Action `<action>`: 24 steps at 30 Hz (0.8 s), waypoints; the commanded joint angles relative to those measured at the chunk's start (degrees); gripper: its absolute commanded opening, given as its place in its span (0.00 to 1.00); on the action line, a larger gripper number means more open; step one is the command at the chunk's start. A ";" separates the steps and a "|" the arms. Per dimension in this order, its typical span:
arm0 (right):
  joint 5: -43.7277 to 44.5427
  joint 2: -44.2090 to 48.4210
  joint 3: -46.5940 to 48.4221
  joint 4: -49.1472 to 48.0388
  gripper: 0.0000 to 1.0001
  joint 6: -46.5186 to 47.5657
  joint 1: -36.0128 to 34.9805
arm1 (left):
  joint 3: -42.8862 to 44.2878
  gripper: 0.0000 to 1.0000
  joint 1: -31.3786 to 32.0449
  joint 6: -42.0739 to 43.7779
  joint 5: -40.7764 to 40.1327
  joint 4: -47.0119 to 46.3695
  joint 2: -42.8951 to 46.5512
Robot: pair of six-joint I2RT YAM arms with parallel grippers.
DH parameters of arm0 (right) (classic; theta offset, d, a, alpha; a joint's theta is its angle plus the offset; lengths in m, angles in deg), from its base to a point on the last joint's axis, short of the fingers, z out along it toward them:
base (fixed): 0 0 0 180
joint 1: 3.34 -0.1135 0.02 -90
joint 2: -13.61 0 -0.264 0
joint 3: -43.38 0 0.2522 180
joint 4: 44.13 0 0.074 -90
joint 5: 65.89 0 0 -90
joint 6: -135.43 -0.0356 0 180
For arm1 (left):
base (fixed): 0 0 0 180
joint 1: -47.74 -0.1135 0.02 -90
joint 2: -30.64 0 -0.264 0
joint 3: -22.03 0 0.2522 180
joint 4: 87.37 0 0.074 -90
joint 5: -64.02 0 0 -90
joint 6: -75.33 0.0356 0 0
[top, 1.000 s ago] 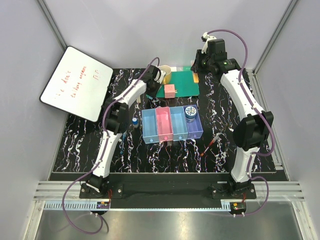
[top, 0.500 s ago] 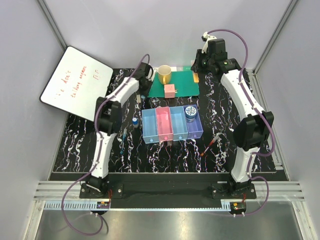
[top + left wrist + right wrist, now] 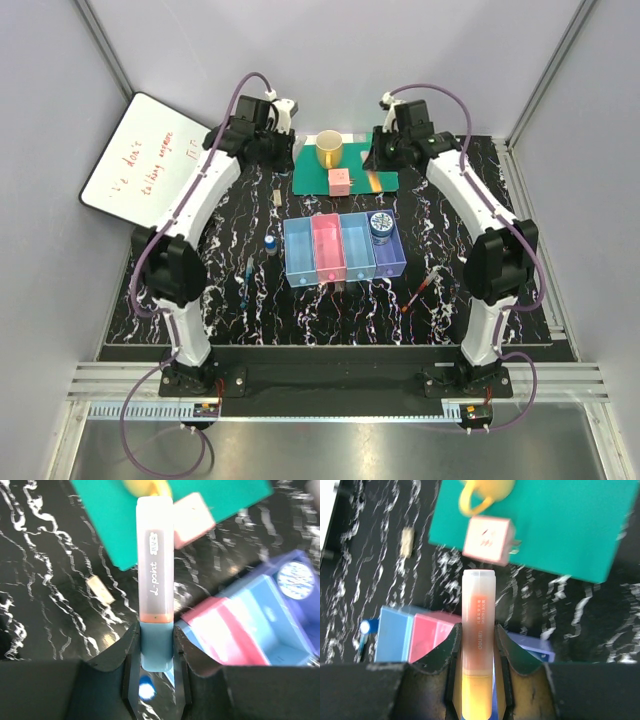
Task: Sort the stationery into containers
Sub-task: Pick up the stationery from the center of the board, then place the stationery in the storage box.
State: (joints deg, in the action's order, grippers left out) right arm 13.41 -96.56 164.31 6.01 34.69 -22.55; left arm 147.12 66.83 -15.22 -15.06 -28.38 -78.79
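My left gripper (image 3: 156,630) is shut on a teal-ended marker (image 3: 155,575) with a frosted cap and holds it in the air at the back left (image 3: 278,155). My right gripper (image 3: 477,630) is shut on an orange marker (image 3: 479,645), above the green mat (image 3: 385,155). The four joined trays (image 3: 298,255) stand mid-table: light blue, pink, light blue, purple. The patterned tin (image 3: 381,226) sits in the purple tray. The blue-capped bottle (image 3: 271,243) and the blue pen (image 3: 248,268) lie left of the trays. The red pen (image 3: 425,288) lies to their right. The beige eraser (image 3: 277,198) lies behind them.
A green mat (image 3: 365,180) at the back holds a yellow cup (image 3: 329,150) and a pink cube (image 3: 340,180). A whiteboard (image 3: 150,165) leans at the back left. Grey walls close in the table on three sides.
The left arm has swung up and back to the left, away from the yellow cup. The right gripper has moved a little left and nearer, over the green mat.
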 commanded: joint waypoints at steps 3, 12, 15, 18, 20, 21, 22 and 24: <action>-3.80 3.47 -5.21 -1.57 0.00 -4.02 -6.72 | -4.36 0.00 -0.02 -2.70 6.92 2.14 9.13; -4.77 -0.22 -8.21 -2.72 0.00 -7.19 -13.49 | -10.25 0.00 -0.02 -0.59 7.89 3.02 20.39; -4.68 -0.13 -10.58 -2.98 0.00 -7.71 -14.55 | -10.61 0.00 -0.02 -0.15 7.98 3.54 22.15; -4.94 0.74 -13.74 -3.24 0.00 -7.89 -15.16 | -10.43 0.00 -0.02 0.21 8.15 4.25 23.29; -4.86 1.10 -15.76 -3.42 0.00 -7.98 -15.43 | -9.99 0.00 -0.02 0.21 8.33 4.43 23.56; -4.86 1.27 -16.29 -3.60 0.00 -8.07 -15.69 | -9.73 0.00 -0.02 0.21 8.59 4.51 23.64; -4.77 1.19 -16.99 -3.77 0.00 -8.07 -15.78 | -9.47 0.00 -0.02 0.21 8.77 4.60 23.65; -4.86 0.75 -17.18 -3.86 0.00 -7.98 -15.87 | -8.76 0.00 -0.02 0.03 9.56 4.60 23.38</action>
State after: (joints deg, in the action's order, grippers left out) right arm 9.45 -96.47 147.29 3.85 27.37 -37.71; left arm 136.56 66.92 -15.57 -7.91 -23.31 -56.67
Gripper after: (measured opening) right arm 0.297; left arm 0.279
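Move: The pink compartment of the tray, where the right hand takes its orange highlighter, lies about 11 cm back, 10 cm left and 19 cm below that hand. From the right hand, the jar stands some 4 cm back and 3 cm right, the pink block about 8 cm ahead and 7 cm left, both some 18 cm lower. From the left hand, still holding the blue highlighter, the pink compartment is roughly 9 cm back, 11 cm right and 19 cm below. Keeping its grip on the orange highlighter, the right hand sweeps back and left off the green board's near edge towards the pink compartment, about 12 cm back and 10 cm left, and sinks some 10 cm, steepest at the end once the leftward travel is done, while the wrist tips down about 15 degrees and swings counter-clockwise nearly as much. The left hand keeps hold of the blue highlighter and draws back about 10 cm while rising about 8, making room beside the tray. ##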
